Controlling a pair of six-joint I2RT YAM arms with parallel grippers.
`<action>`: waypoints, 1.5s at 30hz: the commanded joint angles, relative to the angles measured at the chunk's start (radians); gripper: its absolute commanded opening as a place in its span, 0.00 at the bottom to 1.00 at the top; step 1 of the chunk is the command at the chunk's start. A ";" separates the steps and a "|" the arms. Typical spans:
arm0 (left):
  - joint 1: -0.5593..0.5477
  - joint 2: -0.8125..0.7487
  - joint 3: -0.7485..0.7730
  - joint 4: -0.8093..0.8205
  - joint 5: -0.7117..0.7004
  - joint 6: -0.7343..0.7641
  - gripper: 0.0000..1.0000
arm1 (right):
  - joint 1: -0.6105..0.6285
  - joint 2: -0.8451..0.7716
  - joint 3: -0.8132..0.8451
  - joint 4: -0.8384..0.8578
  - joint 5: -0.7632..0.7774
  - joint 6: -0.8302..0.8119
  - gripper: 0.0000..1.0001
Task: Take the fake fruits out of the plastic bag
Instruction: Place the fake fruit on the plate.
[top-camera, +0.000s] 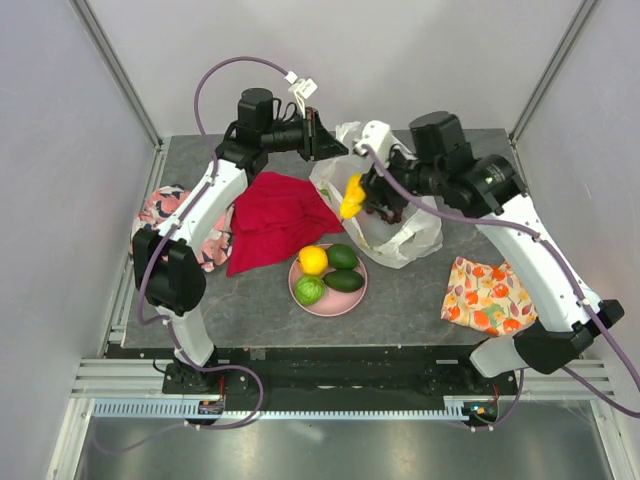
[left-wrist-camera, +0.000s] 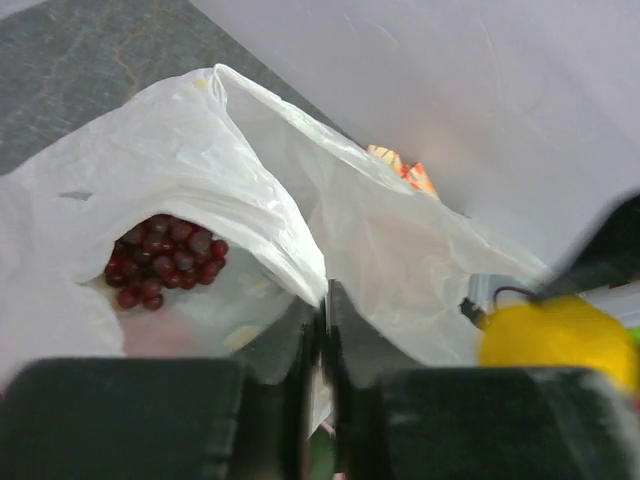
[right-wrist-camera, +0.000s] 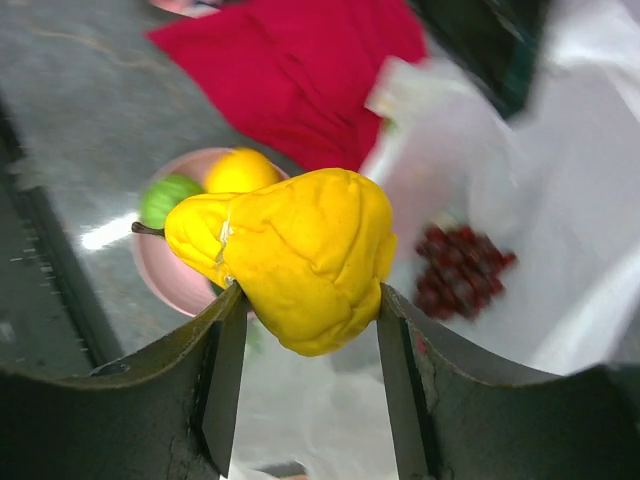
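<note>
My right gripper is shut on a yellow pear, held in the air above the mouth of the translucent white plastic bag; its fingers press the pear's two sides. A dark red grape bunch lies inside the bag. My left gripper is shut on a fold of the bag's rim at the far side and holds it up. A yellow-orange citrus, a green lime and two dark green avocados lie on the pink plate.
A red cloth lies left of the bag, touching the plate's far edge. A floral cloth sits at the table's left edge under the left arm. An orange fruit-printed cloth lies at the right.
</note>
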 joint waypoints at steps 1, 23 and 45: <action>0.029 -0.078 0.009 -0.015 -0.032 0.054 0.34 | 0.155 0.032 0.073 -0.051 -0.075 0.024 0.57; 0.248 -0.512 -0.273 -0.055 -0.082 0.073 0.53 | 0.288 0.182 -0.447 0.055 -0.161 0.455 0.56; 0.305 -0.523 -0.320 -0.014 -0.036 0.005 0.52 | 0.203 0.291 -0.282 -0.105 -0.118 0.336 0.98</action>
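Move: The yellow pear is still in the right hand's fingers. The plate's middle is about 7 cm back, 8 cm left and 32 cm below that hand, with the near avocado some 3 cm right of the plate's middle, the green round fruit 5 cm left and 2 cm back of it, and the plastic bag's middle about 18 cm farther out and 13 cm right of it. The plate lies roughly 18 cm back, 2 cm left and 32 cm below the left hand, whose fingertips still pinch the bag's rim. The right hand keeps its grip on the yellow pear, swings left and back off the bag, then sinks about 27 cm with its fingers tipping some 55 degrees downward, and opens over the plate's near part to let the pear go beside the near avocado. The left hand opens, frees the bag's rim and draws left about 15 cm, rising and backing off, turning counter-clockwise. ##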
